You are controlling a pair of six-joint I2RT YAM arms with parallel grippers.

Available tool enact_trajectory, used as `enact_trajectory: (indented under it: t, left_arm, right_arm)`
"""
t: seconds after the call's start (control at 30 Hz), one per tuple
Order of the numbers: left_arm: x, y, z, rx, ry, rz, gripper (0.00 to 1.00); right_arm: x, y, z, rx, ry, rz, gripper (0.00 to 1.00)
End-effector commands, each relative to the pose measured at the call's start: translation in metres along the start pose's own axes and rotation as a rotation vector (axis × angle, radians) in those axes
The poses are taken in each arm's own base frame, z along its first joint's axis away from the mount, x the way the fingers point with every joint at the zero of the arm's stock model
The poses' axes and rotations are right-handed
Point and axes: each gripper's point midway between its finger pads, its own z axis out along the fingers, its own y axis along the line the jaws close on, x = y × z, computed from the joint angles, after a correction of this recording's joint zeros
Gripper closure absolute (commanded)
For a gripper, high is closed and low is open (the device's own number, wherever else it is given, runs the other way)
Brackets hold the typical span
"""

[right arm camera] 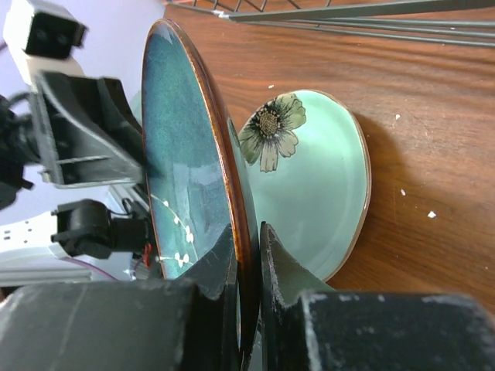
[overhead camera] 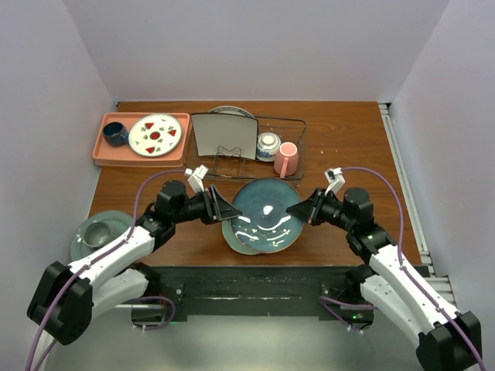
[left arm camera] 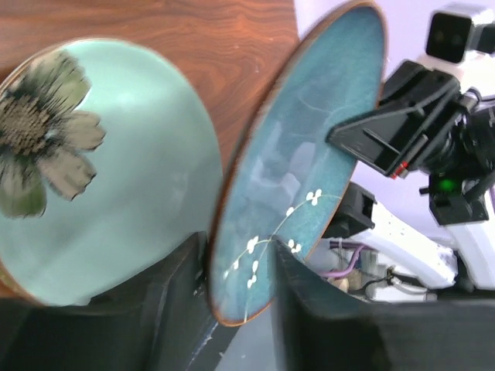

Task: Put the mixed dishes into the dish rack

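A dark teal plate with white blossoms (overhead camera: 267, 210) is held tilted above the table between both arms. My right gripper (overhead camera: 303, 209) (right arm camera: 247, 228) is shut on its right rim. My left gripper (overhead camera: 220, 207) (left arm camera: 236, 243) stands open around the left rim, its fingers set wider than the rim is thick. Under the teal plate a pale green round plate with a flower (overhead camera: 238, 243) (left arm camera: 131, 178) (right arm camera: 317, 193) lies flat on the wood. The dish rack (overhead camera: 282, 118) at the back holds a white square plate (overhead camera: 224, 135), a small patterned bowl (overhead camera: 268, 144) and a pink mug (overhead camera: 287, 159).
A salmon tray (overhead camera: 139, 160) at the back left carries a white plate with red marks (overhead camera: 155, 134) and a dark blue cup (overhead camera: 115, 134). A green plate with a small bowl on it (overhead camera: 100, 230) sits at the near left. Walls close in on both sides.
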Motion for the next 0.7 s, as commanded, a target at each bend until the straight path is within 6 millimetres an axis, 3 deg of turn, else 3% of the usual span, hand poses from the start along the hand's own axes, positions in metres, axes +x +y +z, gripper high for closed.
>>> enact_trajectory:
  t: [0.0,0.17,0.23,0.3,0.33,0.37,0.4,0.53,0.67]
  left_arm:
    - [-0.017,-0.044,-0.008,0.106,-0.036,0.112,0.41]
    - [-0.029,-0.053,-0.018,0.070,-0.087,0.190,0.06]
    - [-0.039,-0.054,-0.022,0.025,-0.119,0.241,0.01]
    - [-0.045,-0.047,-0.030,-0.071,-0.137,0.251,0.00]
    - [-0.049,-0.044,-0.034,-0.104,-0.146,0.281,0.00]
    - [-0.046,-0.034,-0.038,-0.163,-0.131,0.274,0.00]
    - [-0.055,-0.037,-0.043,-0.195,-0.168,0.290,0.00]
    - [-0.063,-0.037,-0.063,-0.263,-0.226,0.321,0.00]
    - [-0.070,-0.030,-0.083,-0.356,-0.286,0.343,0.00]
  right_arm:
    - [-0.054,0.071,-0.017,-0.179,-0.138,-0.136,1.00]
    - [-0.080,0.097,-0.026,-0.203,-0.186,-0.185,1.00]
    - [-0.087,0.099,-0.025,-0.185,-0.191,-0.200,1.00]
    - [-0.105,0.114,-0.029,-0.195,-0.232,-0.250,1.00]
    - [-0.106,0.110,-0.025,-0.172,-0.217,-0.255,1.00]
    - [-0.117,0.122,-0.030,-0.185,-0.240,-0.276,1.00]
    - [-0.122,0.127,-0.031,-0.187,-0.250,-0.289,1.00]
    - [-0.151,0.143,-0.032,-0.175,-0.309,-0.362,1.00]
    - [-0.182,0.178,-0.036,-0.229,-0.355,-0.442,1.00]
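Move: The right hand grips the blue plate's right rim and the left hand is at its left rim. The free rack slot in front of the white board lies about 17 cm ahead of the right hand, 17 cm to its left and 8 cm lower, with the board some 4 cm beyond the slot. The pink mug stands about 17 cm straight ahead; the green plate lies 10 cm left, 2 cm back, 9 cm below. From the left hand the slot is about 18 cm ahead, 2 cm left. The right hand keeps its pinch on the blue plate's right rim and, after a slow start, carries it up about 14 cm off the stack's place and some 5 cm forward, tipping fingers and plate so that the far side rises by about 15 degrees. The left fingers, already parting, spread wide and come free of the plate's left rim while that hand rises about 7 cm, then swings some 5 cm left, rolling its left side up and tilting its fingertips upward. ##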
